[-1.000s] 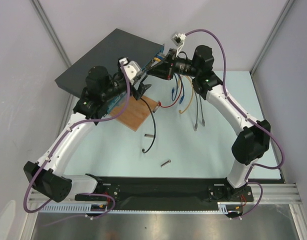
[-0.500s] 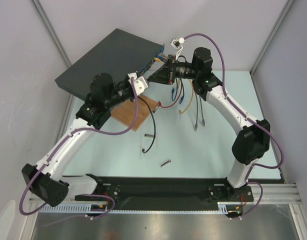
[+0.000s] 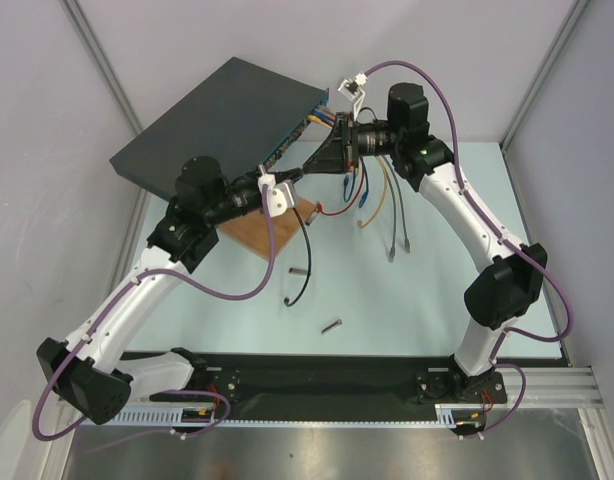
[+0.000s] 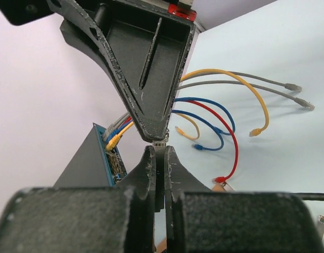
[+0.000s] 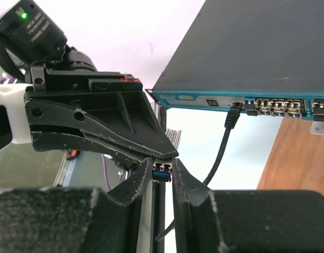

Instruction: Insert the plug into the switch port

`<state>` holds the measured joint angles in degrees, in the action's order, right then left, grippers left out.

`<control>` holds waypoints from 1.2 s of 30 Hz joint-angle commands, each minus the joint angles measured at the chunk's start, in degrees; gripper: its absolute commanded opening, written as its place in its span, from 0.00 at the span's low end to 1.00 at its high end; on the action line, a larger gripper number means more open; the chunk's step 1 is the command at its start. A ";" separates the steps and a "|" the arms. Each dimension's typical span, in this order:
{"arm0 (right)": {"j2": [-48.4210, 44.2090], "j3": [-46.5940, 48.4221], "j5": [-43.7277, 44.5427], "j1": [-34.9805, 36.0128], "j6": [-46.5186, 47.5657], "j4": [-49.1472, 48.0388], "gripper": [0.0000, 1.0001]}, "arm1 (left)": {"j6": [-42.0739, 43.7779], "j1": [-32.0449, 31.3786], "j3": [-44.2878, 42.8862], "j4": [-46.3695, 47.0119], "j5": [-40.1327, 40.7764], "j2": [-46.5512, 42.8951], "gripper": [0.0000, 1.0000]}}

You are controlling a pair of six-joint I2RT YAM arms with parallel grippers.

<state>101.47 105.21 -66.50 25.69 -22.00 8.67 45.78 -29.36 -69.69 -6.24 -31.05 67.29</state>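
Observation:
The switch [image 3: 217,115] is a flat dark box at the back left, its blue port face [image 5: 278,107] turned toward the arms. Both grippers meet tip to tip just in front of that face. The plug [image 5: 162,171], a small metal module with a blue end, sits between the fingers of my right gripper [image 5: 163,166], which touch both its sides. My left gripper [image 4: 159,150] is shut on the plug's [image 4: 160,143] thin edge from the opposite side. From above, the left gripper [image 3: 299,177] and right gripper [image 3: 310,168] hide the plug.
A brown wooden board [image 3: 272,228] lies under the left wrist. Coloured patch cables [image 3: 372,195] hang from the switch onto the table. A black cable [image 5: 225,142] is plugged into one port. Two small metal pieces [image 3: 332,325] lie nearer the bases.
My left gripper, open a second ago, has swung to the right gripper's tip and shut there on the plug. The right gripper's fingers stand slightly wider than before.

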 commanded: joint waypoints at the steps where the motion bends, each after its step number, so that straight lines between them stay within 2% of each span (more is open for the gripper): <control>1: -0.66 4.83 -6.18 -1.52 3.09 5.56 0.22 | 4.58 0.80 0.70 -2.02 2.48 -1.10 0.00; 6: 0.75 7.11 -6.80 -1.00 6.53 11.28 0.31 | 6.86 -0.16 1.49 -3.17 2.31 -1.89 0.00; 12: 1.80 10.19 -5.93 0.15 14.43 20.68 0.35 | 7.57 -0.69 1.75 -3.16 3.28 -2.16 0.01; 14: 1.89 10.54 -5.40 0.32 15.14 21.74 0.39 | 7.66 -0.96 1.75 -3.25 3.19 -2.25 0.00; 16: 1.98 10.72 -4.08 0.58 15.76 22.27 0.49 | 7.92 -1.22 2.10 -3.17 3.01 -2.34 0.00; 20: 2.85 12.56 0.04 1.46 19.18 26.47 0.56 | 8.19 -1.75 2.45 -2.81 2.31 -2.77 0.00; 32: 6.28 18.45 6.82 3.93 27.36 36.41 0.54 | 9.15 -2.19 3.16 -2.29 0.11 -3.65 0.00; 35: 6.63 18.80 6.73 4.10 27.18 36.33 0.53 | 9.33 -2.27 3.33 -2.11 -0.33 -3.83 0.00; 36: 6.81 18.89 6.56 4.19 27.10 36.25 0.49 | 9.42 -2.36 3.42 -2.02 -0.33 -3.74 0.00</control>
<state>107.94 121.30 -60.77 29.47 3.33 43.38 53.47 -31.09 -66.72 -10.55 -28.95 65.23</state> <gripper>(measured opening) 0.510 0.038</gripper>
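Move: The plug is already shut between the left fingertips, its end still lying between the loosened right fingertips, practically at the right hand point. From the left hand, the switch's module ports lie about 5 cm ahead, 6 cm left and 9 cm below. The black cable's connector beside them is about 1 cm ahead, 8 cm left and 9 cm lower; the coloured cables' connectors are some 14 cm ahead, 4 cm right and 8 cm lower. The plug is handed over: the left fingers keep it pinched while the right fingers spread from nearly shut to about half open and let go. The right hand first eases back about 2 cm and slightly right, then returns leftward and forward while sinking about 3.5 cm, its fingertips tipping down some 10 degrees. The left hand also sinks nearly 3 cm, tilting slightly. ##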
